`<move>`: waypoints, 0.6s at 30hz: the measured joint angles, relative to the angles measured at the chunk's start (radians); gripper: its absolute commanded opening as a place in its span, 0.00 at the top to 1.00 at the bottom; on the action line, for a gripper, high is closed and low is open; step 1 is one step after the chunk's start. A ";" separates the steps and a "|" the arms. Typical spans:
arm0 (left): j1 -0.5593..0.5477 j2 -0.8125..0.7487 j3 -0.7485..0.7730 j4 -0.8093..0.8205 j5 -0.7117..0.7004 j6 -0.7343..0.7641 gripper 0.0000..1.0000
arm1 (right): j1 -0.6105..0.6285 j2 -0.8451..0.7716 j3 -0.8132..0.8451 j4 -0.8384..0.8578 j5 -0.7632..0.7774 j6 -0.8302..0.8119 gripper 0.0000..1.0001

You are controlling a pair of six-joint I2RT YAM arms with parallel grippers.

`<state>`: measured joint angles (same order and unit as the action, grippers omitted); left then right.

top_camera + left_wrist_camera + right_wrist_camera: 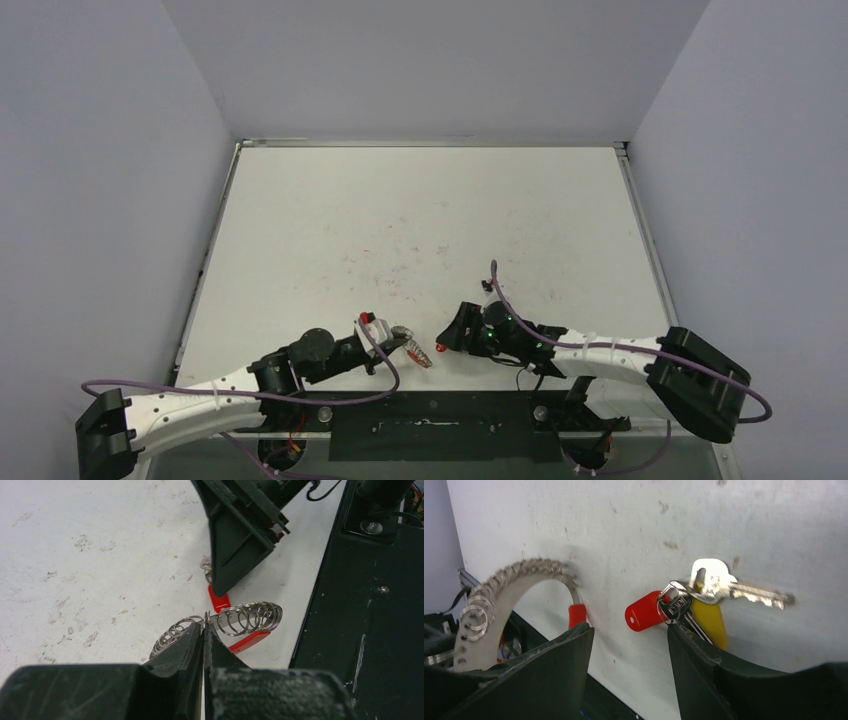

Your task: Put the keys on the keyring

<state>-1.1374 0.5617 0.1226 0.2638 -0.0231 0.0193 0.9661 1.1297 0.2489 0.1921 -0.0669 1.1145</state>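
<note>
My left gripper (204, 628) is shut on the keyring (250, 617), a loop of silvery coils with a red sleeve (247, 641), held well above the table near its front edge. In the right wrist view the keyring (514, 575) arcs at the left. The keys (704, 597) lie bunched on the table: a red head (644, 611), a yellow head (711, 620) and a bare silver key (744, 591). My right gripper (629, 640) is open, its fingertips down on either side of the red head, the right one touching the bunch. From above, the right gripper (452, 335) faces the left gripper (400, 342).
A black mounting plate (360, 630) runs along the table's front edge, right beside the keyring. The white table (420, 230) is scuffed and walled in on three sides. The right gripper's finger (240, 535) hangs just beyond the keyring in the left wrist view.
</note>
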 measured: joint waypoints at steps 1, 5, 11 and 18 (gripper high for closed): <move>0.000 -0.003 0.000 -0.005 0.000 0.000 1.00 | -0.013 0.047 0.026 0.021 -0.016 -0.018 0.42; 0.000 -0.016 0.002 -0.021 0.000 -0.001 1.00 | -0.141 0.204 0.116 0.097 -0.076 -0.092 0.41; 0.000 -0.029 0.007 -0.040 -0.003 -0.001 1.00 | -0.314 0.365 0.253 0.141 -0.180 -0.285 0.39; 0.000 -0.021 0.008 -0.044 -0.003 -0.002 1.00 | -0.321 0.299 0.338 -0.023 -0.243 -0.489 0.40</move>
<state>-1.1374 0.5411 0.1303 0.2195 -0.0261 0.0177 0.6449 1.4292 0.5865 0.1692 -0.3103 0.6254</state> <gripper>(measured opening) 0.010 0.607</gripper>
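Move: The keys lie in a clump on the table just beyond the right hand's open fingers, about 3 cm ahead and 2 cm below. Their red tag is some 2 cm left and 1 cm ahead of that hand, equally low. The keyring, held up by the left hand, is roughly 9 cm to the right hand's left, 1 cm back and 6 cm higher. From the left hand the keys are about 10 cm right, 3 cm ahead and 11 cm below. Forward in one quick sweep of about 12 cm, low over the table, the right hand pushes the keys along with its open outer finger, away from the keyring. It then slows and lifts some 3 cm off them, fingertips tilting up and turning slightly counter-clockwise, still open. The left hand keeps its pinch on the keyring. ##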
